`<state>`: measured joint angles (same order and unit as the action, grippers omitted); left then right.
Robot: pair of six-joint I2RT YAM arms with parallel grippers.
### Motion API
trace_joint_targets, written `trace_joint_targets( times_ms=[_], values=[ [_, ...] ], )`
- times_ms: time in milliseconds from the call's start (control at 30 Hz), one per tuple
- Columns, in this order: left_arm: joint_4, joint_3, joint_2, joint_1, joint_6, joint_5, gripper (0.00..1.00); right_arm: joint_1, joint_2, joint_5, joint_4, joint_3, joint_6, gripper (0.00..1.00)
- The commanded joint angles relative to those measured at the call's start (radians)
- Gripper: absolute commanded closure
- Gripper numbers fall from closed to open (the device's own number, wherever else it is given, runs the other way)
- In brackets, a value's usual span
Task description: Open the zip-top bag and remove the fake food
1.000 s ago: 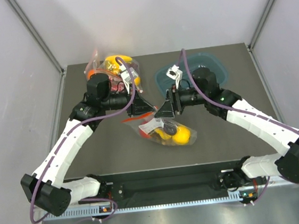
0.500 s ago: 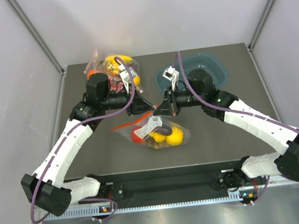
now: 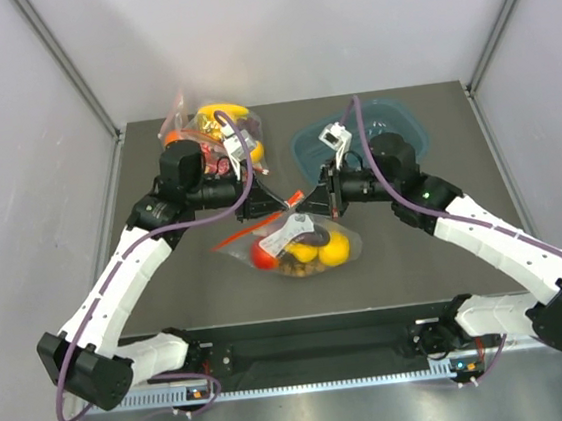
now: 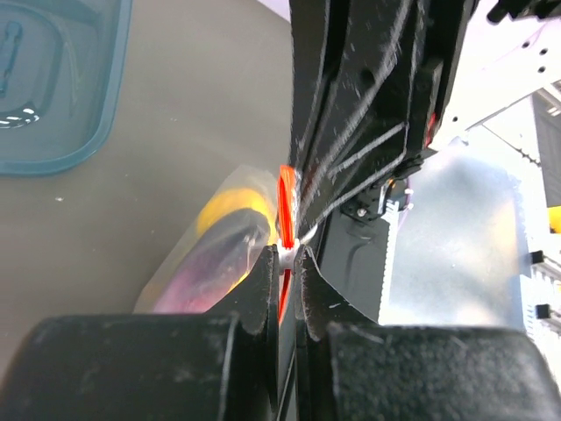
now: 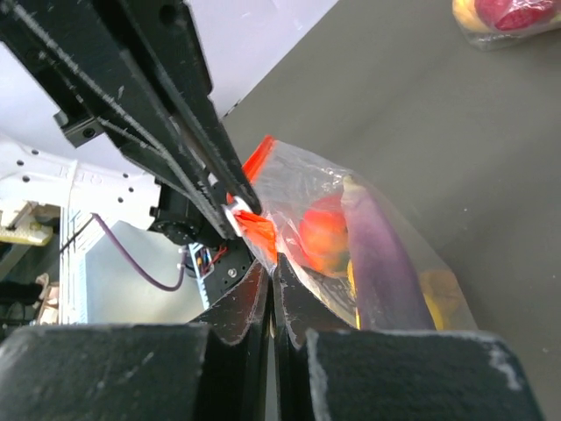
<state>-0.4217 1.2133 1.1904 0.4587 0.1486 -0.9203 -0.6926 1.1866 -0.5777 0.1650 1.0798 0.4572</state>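
The zip-top bag (image 3: 295, 247) hangs between my two grippers over the middle of the table, its red-orange zip strip (image 3: 239, 238) trailing to the left. Through the clear plastic I see the fake food: a red tomato (image 3: 263, 256), a yellow lemon (image 3: 335, 253) and a purple eggplant (image 5: 372, 254). My left gripper (image 3: 281, 205) is shut on the white slider and the zip strip (image 4: 285, 206). Facing it, my right gripper (image 3: 307, 208) is shut on the bag's top edge (image 5: 263, 230), right beside the strip. The two sets of fingers nearly touch.
A second clear bag (image 3: 214, 127) with yellow and orange fruit lies at the back left, behind my left arm. A teal tray (image 3: 401, 122) sits at the back right. Grey walls close in the table on three sides.
My right gripper has shut on the bag's top edge. The bag still hangs in about the same place, and the zip strip now stretches out to the left.
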Motion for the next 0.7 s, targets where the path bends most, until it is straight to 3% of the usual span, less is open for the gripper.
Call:
trace_joint_targets(
  times_ms=[0, 667],
  values=[
    [-0.077, -0.008, -0.038, -0.008, -0.07, 0.021, 1.0, 0.042, -0.038, 0.033, -0.064, 0.019, 0.029, 1.0],
    [-0.129, -0.05, -0.045, -0.009, -0.095, 0.014, 1.0, 0.289, -0.097, 0.078, 0.053, -0.024, 0.052, 1.0]
  ],
)
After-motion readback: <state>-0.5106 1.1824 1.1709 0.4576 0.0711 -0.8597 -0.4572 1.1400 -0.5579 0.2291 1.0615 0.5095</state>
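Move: The right hand pinches one end of the orange zip; the slider, held in the left fingers, is about 4 cm to its left, 1 cm back and level. From the right hand the tray is some 18 cm ahead, 16 right and 22 below, the tomato about 6 back, 10 left and 10 below, the lemon 7 back, 5 right and 12 below. The zip end lies 4 cm right of the left hand, 1 cm ahead. The right hand pulls the zip about 8 cm right and forward, the left keeping the slider, sinking slightly. ##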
